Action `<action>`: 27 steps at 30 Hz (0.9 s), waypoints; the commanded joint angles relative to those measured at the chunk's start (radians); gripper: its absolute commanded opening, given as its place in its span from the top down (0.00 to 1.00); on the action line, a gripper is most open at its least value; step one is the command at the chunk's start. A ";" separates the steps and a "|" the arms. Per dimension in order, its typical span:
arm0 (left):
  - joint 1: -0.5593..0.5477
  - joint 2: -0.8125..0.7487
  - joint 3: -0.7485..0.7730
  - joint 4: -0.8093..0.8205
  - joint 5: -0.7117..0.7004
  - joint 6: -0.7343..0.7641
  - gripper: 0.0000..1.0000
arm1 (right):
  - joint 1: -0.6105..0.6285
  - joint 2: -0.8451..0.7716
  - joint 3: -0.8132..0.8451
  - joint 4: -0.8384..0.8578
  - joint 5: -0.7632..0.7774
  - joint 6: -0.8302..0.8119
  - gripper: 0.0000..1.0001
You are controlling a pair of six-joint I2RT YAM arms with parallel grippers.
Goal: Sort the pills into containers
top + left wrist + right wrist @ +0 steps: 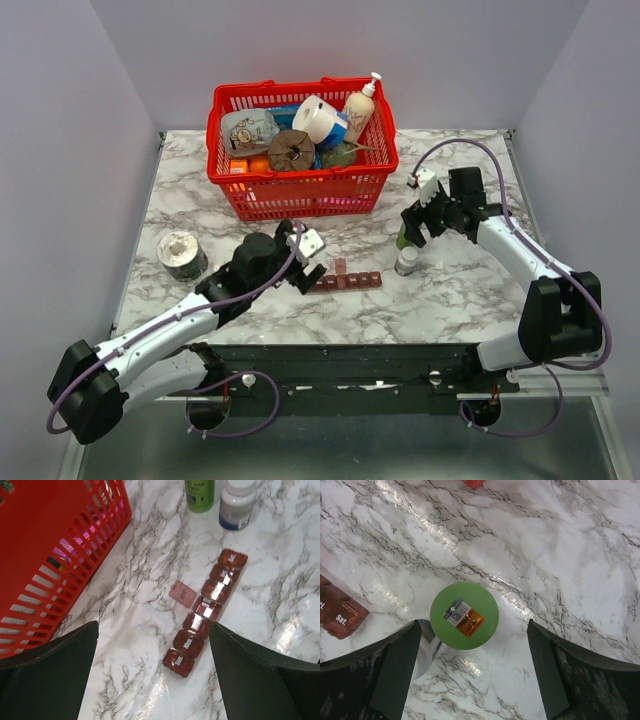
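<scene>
The containers are one dark red-brown strip (347, 282) of small lidded compartments, lying flat on the marble table. In the left wrist view the strip (205, 611) runs diagonally, and one pink lid (182, 593) at mid-row stands open to its left. My left gripper (305, 262) (152, 680) is open and empty, hovering over the strip's near end. My right gripper (418, 215) (472, 675) is open and empty, above a green bottle (404, 235) (464, 615) with a sticker on its cap. The strip's "Sat." end (340, 612) shows at the left. No loose pills show.
A white bottle with a grey-white cap (406, 262) (239, 502) stands beside the green bottle (200, 492), partly behind my right gripper's left finger (427, 640). A red basket (300, 190) (55, 545) full of items stands at the back. A tin can (180, 252) stands at the left.
</scene>
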 commanded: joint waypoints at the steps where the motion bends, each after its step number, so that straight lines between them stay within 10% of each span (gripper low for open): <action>1: 0.010 -0.043 -0.020 0.136 -0.066 -0.196 0.01 | -0.005 0.005 -0.007 0.006 -0.020 0.009 0.05; 27: 0.016 0.026 -0.011 0.342 0.047 -0.351 0.01 | -0.011 0.054 -0.010 0.069 -0.063 0.106 0.28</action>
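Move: The green bottle's middle is about 5 cm below the right hand, 1 cm ahead and 1 cm to its left. The white bottle stands some 6 cm back of the green one, and the pill organizer lies about 9 cm back and 15 cm left of the hand. From the left hand the green bottle is roughly 13 cm ahead, 22 cm right and 9 cm lower; the organizer is about 3 cm ahead, 7 cm right and 13 cm below. Right hand sinks about 1.5 cm, closing partway around the green bottle's top; left rises some 5 cm, rolling. ##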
